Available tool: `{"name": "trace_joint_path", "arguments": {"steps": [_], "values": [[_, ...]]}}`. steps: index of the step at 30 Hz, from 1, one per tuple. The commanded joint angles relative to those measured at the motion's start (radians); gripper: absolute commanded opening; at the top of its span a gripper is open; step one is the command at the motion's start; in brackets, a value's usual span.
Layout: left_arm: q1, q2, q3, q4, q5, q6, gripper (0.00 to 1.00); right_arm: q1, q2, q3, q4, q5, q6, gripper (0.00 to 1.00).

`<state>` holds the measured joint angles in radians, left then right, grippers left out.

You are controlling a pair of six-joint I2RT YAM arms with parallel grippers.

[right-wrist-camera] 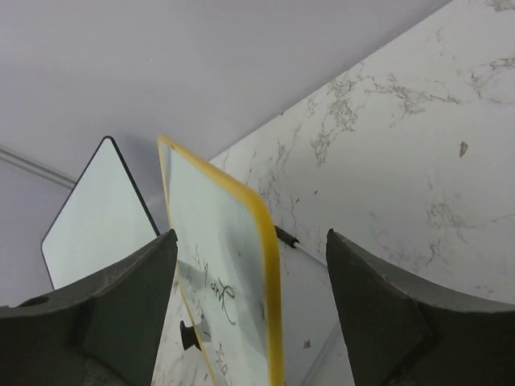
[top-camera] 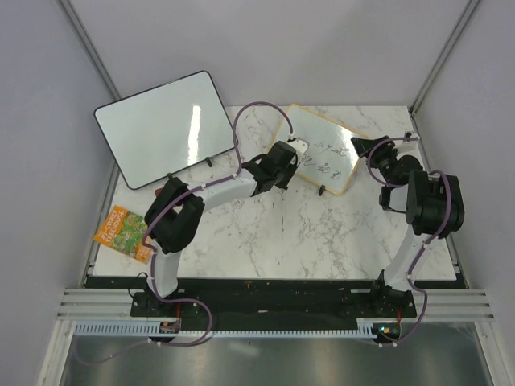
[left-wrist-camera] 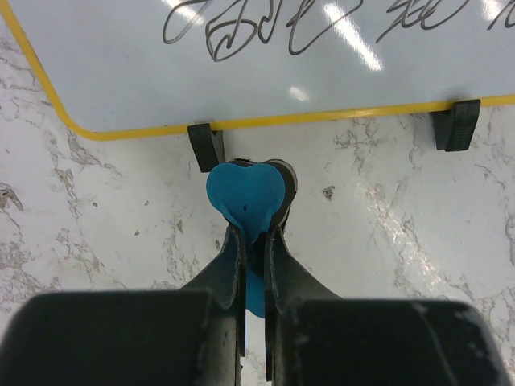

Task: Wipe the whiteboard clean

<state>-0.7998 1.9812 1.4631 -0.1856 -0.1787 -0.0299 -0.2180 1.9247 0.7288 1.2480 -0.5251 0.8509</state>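
Observation:
The whiteboard (top-camera: 326, 153) with a tan-yellow frame stands tilted at the back of the marble table (top-camera: 306, 233), with dark handwriting on it. In the left wrist view the whiteboard (left-wrist-camera: 265, 72) stands on black feet (left-wrist-camera: 205, 146). My left gripper (top-camera: 291, 153) (left-wrist-camera: 256, 233) is shut on a blue heart-shaped eraser (left-wrist-camera: 245, 189), just in front of the board's lower edge. My right gripper (top-camera: 360, 146) (right-wrist-camera: 251, 237) is at the board's right end. Its jaws are open and straddle the whiteboard's edge (right-wrist-camera: 269, 265), with a gap on each side.
A larger black-framed whiteboard (top-camera: 161, 129) (right-wrist-camera: 96, 209) leans at the back left. A colourful booklet (top-camera: 122, 229) lies at the table's left edge. Grey walls close in the back and both sides.

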Motion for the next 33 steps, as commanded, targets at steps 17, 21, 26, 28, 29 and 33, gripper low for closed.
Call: {"name": "trace_joint_path", "arguments": {"steps": [17,21,26,28,29,33], "values": [[0.079,0.136,0.244,0.061,0.039,-0.036,0.02,-0.001,0.106,0.034,0.295,-0.055,0.211,0.52],[0.091,0.186,0.302,0.061,0.045,-0.039,0.02,-0.001,0.143,0.046,0.364,-0.07,0.24,0.39],[0.096,0.217,0.324,0.096,0.044,-0.042,0.02,-0.001,0.186,0.061,0.435,-0.098,0.292,0.18],[0.097,0.217,0.316,0.127,0.051,-0.042,0.02,-0.003,0.184,0.05,0.441,-0.098,0.284,0.12],[0.097,0.217,0.31,0.136,0.05,-0.042,0.02,-0.001,0.181,0.047,0.441,-0.099,0.275,0.1],[0.096,0.217,0.304,0.163,0.025,-0.041,0.02,-0.003,0.174,0.044,0.453,-0.134,0.264,0.01]]}}
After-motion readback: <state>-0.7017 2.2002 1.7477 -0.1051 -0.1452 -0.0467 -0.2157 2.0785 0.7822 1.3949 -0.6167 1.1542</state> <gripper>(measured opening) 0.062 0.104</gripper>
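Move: The scribble at the whiteboard's left end lies about 10 cm ahead and 7 cm right of the left hand, which already holds the blue eraser, at nearly its height. The board's left foot is some 5 cm straight ahead and the right foot about 11 cm right and 2 cm back, both some 4 cm lower. For the right hand, the right rim is already between its open fingers, about 2 cm left, 1 cm ahead and 1 cm lower. The whiteboard's right rim is pinched between the right fingers, which close from wide open to nearly shut as that hand sinks a centimetre or so, eases about 2 cm left and rolls some 15 degrees, left side rising. Meanwhile the left hand keeps its grip and carries the eraser about 9 cm forward, lifting 2 cm over the lower rim and settling onto the board at the scribble's left end. ##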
